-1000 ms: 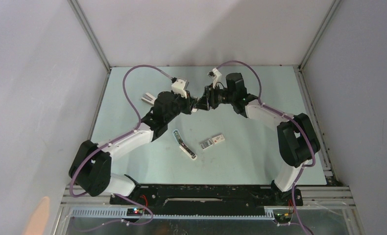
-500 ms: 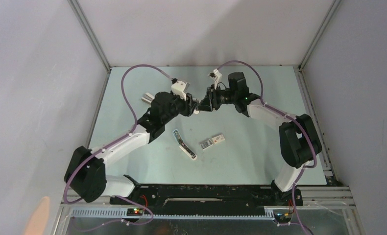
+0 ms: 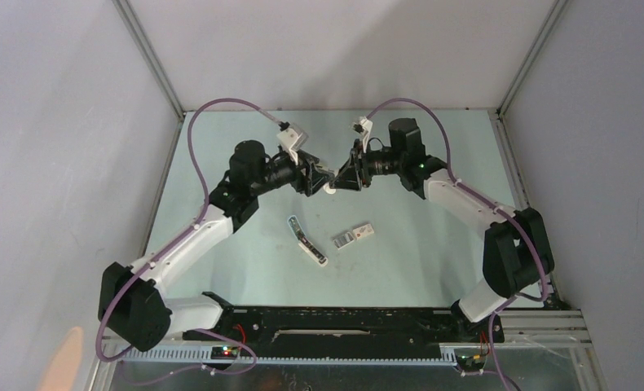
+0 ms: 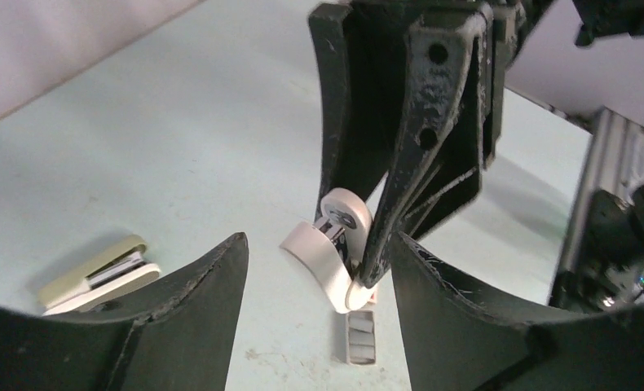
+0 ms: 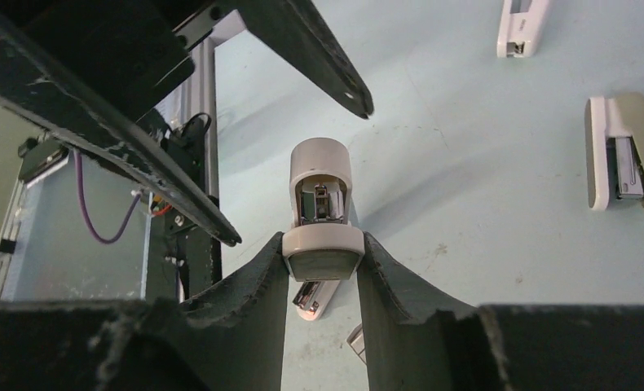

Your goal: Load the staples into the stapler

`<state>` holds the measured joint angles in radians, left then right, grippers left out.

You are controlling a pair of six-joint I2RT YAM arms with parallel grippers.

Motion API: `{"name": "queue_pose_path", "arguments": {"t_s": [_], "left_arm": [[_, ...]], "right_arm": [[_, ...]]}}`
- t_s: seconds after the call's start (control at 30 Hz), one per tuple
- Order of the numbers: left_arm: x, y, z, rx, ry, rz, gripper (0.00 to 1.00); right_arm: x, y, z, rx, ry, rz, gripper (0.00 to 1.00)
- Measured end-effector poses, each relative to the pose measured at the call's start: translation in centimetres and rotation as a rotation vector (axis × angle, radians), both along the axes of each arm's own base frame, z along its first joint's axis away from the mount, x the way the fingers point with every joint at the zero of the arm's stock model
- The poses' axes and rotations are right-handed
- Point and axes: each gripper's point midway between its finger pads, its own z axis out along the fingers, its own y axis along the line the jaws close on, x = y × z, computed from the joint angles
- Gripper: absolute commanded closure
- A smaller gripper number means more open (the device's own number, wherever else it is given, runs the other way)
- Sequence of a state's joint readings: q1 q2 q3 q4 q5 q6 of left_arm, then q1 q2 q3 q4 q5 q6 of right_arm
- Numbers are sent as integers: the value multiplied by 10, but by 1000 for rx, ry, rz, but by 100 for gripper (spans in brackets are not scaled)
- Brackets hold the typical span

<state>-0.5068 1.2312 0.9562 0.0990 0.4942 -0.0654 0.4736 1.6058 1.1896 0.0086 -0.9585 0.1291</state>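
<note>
The stapler (image 3: 306,240), slim and pale with silvery metal, lies on the mat in front of both arms; its end (image 5: 312,300) shows under my right fingers. The staples (image 3: 354,236) lie beside it, the box's grey tray (image 4: 359,336) slid out. Above them my right gripper (image 3: 341,177) (image 5: 323,244) is shut on a stubby white stapler (image 5: 320,175) (image 4: 319,257), which hangs in the air. Facing it, my left gripper (image 3: 317,175) (image 4: 317,244) is open, its fingers either side of that stubby stapler without touching it.
A beige and white wedge stapler (image 5: 624,155) (image 4: 99,273) lies on the mat behind the left arm. Another white one (image 5: 521,28) lies farther off. Grey walls close the mat's left, right and far sides.
My left gripper has opened and let go of the stubby white stapler, and has risen a little. My right gripper has kept its hold, shifting slightly right.
</note>
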Motion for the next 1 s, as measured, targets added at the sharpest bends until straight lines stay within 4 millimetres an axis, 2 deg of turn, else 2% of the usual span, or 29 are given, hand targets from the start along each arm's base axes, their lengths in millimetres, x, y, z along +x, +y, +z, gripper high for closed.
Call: {"name": "queue_pose_path", "arguments": {"t_s": [0.2,0.33,0.53,0.63,0.77,0.93,1.0], "left_arm": [[-22,-6,-6,40,29,-170,36],[-36,-10,-5,49,34,-260,46],[-46,-16,-11,56,59,-347,63],[-47,-16,-10,56,64,-362,77],[-52,-16,-9,50,71,-389,99],[-54,-16,-8,52,78,-400,100],[-55,-16,-7,57,74,-403,100]], "right_arm": [[-18,-3,4,-3,-39,67,100],[-28,-4,6,3,-64,94,100],[-40,-5,14,6,-110,122,100],[-44,-6,15,7,-123,137,100],[-46,-5,15,7,-140,152,89],[-48,-5,16,7,-141,156,60],[-49,-6,18,9,-149,157,52]]}}
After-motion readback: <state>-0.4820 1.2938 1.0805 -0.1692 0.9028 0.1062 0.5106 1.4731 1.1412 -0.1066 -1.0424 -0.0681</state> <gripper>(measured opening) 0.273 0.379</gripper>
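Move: The cream stapler is held in the right fingertips, its middle about 2 cm left of the right hand point and 1 cm lower. From the open left hand the stapler lies some 3 cm right, 1 cm back and 3 cm lower. About 25 cm below the left hand, the staples tray is 4 cm right and 3 cm back, the white box 9 cm right and level with the hand, the opened stapler 5 cm left and 2 cm back. The right hand keeps its pinch on the cream stapler and draws it about 5 cm back towards the base, lifting it a little and tipping the fingers by some 10 degrees. The left hand travels back with it by some 5 cm and slightly right, turning about 25 degrees clockwise until it faces the right gripper nearly head-on, while its fingers close from wide open to pinch the stapler's free left end. ##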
